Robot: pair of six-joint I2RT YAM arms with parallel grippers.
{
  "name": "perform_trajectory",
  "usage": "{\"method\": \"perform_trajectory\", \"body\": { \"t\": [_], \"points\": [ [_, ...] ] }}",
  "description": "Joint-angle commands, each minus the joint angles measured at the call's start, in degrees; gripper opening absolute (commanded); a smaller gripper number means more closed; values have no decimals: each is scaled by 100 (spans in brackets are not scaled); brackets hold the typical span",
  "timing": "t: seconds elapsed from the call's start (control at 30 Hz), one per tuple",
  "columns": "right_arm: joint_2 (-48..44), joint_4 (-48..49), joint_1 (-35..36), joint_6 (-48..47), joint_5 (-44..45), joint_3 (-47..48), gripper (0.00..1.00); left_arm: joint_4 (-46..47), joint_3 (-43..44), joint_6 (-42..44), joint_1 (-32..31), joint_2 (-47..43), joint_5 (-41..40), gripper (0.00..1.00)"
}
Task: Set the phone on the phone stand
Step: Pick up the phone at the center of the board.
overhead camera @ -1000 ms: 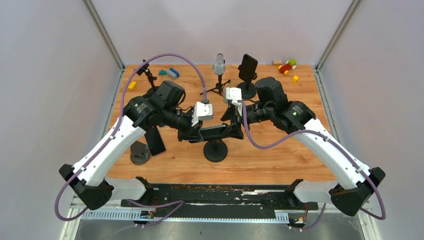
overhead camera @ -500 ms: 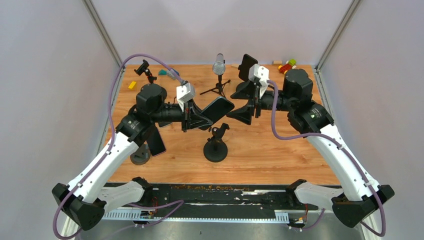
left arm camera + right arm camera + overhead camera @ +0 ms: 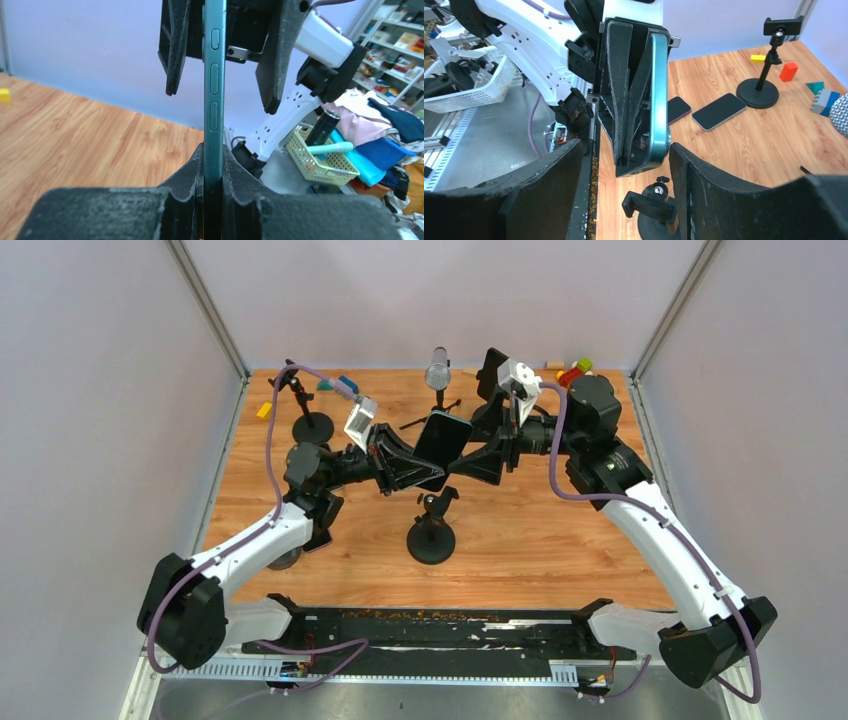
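My left gripper (image 3: 425, 462) is shut on the lower end of the phone (image 3: 445, 440), a dark slab with a teal rim, and holds it in the air above the table's middle. In the left wrist view the phone (image 3: 214, 75) stands edge-on out of the left gripper (image 3: 213, 165). The right gripper (image 3: 478, 455) is open, and its fingers (image 3: 272, 55) straddle the phone's far end with a gap on each side. Seen from the right wrist, the phone (image 3: 659, 95) hangs between the spread fingers of the right gripper (image 3: 624, 150). Below it, the black phone stand (image 3: 432, 530) has an empty clamp (image 3: 651, 205).
At the back stand a microphone on a tripod (image 3: 438, 375), another phone on a stand (image 3: 495, 375) and an empty stand (image 3: 300, 405) at the back left. Toy blocks (image 3: 575, 372) lie at the back right. Two spare phones (image 3: 719, 111) lie flat on the wood.
The left gripper has lifted the phone from low over the stand and swung it up and back. The right gripper drew away to the right, then came back around the phone's end.
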Motion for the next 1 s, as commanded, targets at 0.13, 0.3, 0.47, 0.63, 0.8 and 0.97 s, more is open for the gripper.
{"method": "perform_trajectory", "body": {
  "t": [0.13,0.3,0.47,0.63,0.8,0.97],
  "points": [
    [169,834,-34,693,-416,-38,59,2843,-324,-980,-129,290,-188,0],
    [272,1130,-30,1057,-579,-108,50,2718,-460,-777,-257,220,-366,0],
    [344,1715,-19,1471,-697,-205,43,2627,-515,-619,-355,251,-431,0],
    [362,1887,64,1583,-709,-269,36,2577,-559,-491,-420,278,-487,0],
    [399,1969,165,1611,-692,-343,34,2561,-542,-459,-450,355,-511,0],
    [432,2055,227,1640,-698,-398,26,2559,-555,-428,-456,387,-544,0]
  ]
}}
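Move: The left gripper already holds the phone by its lower left edge; the phone's middle is about 4 cm above that hand, 2 cm ahead and 2 cm right. From the open right gripper it lies some 4 cm left, 1 cm ahead and 2 cm up. The empty phone stand's middle is roughly 24 cm below the right hand, 6 cm left and level fore-and-aft. The loaded stand is about 35 cm ahead, 10 cm right and 24 cm down. Bring the right gripper about 2 cm left and a touch back, swinging its fingertips some 10 degrees counter-clockwise, so its fingers pass either side of the phone's free right edge, and close them to roughly half their gap. Meanwhile keep the left grip and draw the phone about 2 cm back, tipping the left fingertips up nearly 10 degrees, then all but stop. ##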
